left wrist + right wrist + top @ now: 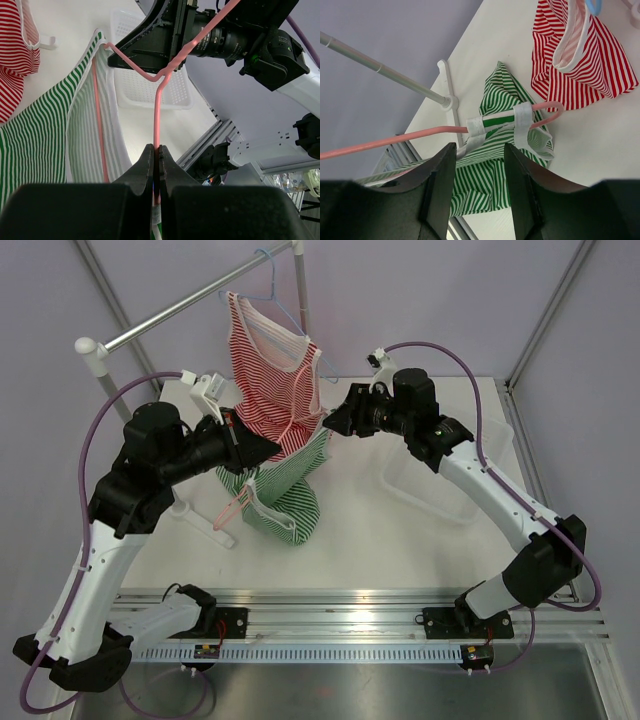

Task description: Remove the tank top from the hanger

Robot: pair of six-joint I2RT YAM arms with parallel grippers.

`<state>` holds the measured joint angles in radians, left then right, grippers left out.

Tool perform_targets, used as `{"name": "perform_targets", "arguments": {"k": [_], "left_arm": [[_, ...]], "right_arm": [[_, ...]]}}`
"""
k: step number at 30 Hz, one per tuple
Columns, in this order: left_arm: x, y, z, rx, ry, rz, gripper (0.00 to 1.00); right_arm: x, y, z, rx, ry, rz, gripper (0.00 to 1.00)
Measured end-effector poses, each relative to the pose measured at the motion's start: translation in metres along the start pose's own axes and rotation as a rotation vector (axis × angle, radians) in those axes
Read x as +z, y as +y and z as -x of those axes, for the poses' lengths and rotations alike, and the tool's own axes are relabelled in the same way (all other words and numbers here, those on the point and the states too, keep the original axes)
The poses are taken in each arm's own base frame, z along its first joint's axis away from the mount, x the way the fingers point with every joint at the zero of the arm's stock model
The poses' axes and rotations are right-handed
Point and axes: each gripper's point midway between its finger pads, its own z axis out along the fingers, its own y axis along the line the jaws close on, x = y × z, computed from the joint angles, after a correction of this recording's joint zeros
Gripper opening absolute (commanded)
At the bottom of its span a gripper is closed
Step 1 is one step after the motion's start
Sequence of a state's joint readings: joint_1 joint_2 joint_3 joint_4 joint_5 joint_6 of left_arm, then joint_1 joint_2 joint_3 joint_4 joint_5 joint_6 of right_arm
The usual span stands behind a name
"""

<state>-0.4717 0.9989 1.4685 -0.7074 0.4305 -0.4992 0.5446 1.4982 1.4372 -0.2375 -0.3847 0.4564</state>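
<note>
A green-and-white striped tank top (pixel 285 495) hangs on a pink hanger (pixel 157 112) and slumps onto the table. My left gripper (pixel 156 155) is shut on the hanger's thin pink wire, seen in the top view at the left gripper (pixel 268 448). My right gripper (pixel 479 150) is open, its jaws apart just in front of the tank top (pixel 490 172). One green shoulder strap with white edges is looped over the hanger (pixel 410 137) near its curved end. In the top view the right gripper (pixel 335 420) sits beside the top's upper edge.
A red-striped tank top (pixel 275 375) hangs on a blue hanger (pixel 268 280) from the metal rail (pixel 190 305). The rail's white foot (pixel 451 102) stands on the table. A white basket (pixel 440 490) lies under the right arm.
</note>
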Motion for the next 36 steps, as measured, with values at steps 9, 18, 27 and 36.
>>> {"name": "perform_targets", "arguments": {"k": [9,18,27,36], "left_arm": [[-0.001,-0.002,0.001,0.002,0.0,-0.007,0.0],[-0.001,-0.003,0.004,0.026,0.004,-0.008,0.0],[0.004,-0.01,0.011,0.038,-0.019,-0.048,0.0],[0.005,-0.034,0.056,0.108,-0.172,-0.134,0.0]], "right_arm": [[0.004,-0.006,0.002,-0.009,-0.011,-0.022,0.0],[-0.009,-0.056,0.024,0.056,-0.087,-0.218,0.0],[-0.022,-0.072,0.041,0.141,-0.102,-0.236,0.0],[-0.027,-0.038,0.036,0.128,-0.03,-0.036,0.0]]}}
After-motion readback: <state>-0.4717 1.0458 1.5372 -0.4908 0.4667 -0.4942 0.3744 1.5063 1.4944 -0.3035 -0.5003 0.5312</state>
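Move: Just 2 cm ahead-left of the right hand's open fingertips (about 1 cm forward, 2 left), level with them, is the green tank top's white shoulder strap. The pink hanger's end pokes through about 4 cm farther forward of the strap and 1 cm above it. The red tank top hangs some 15 cm forward and 12 left, its middle 8 lower. From the left hand, which holds the hanger's neck, the strap is about 15 cm forward, 11 right and 9 below. Closing on the strap, the right fingers pinch it, then pull it to the right about 7 cm and forward 5, turning some 15 degrees clockwise, before easing back a few centimetres to the left and rearward and rising slightly at the end. The left hand keeps its grip on the hanger, nearly still at first, then lifts it about 6 cm, tipping its fingers up. ##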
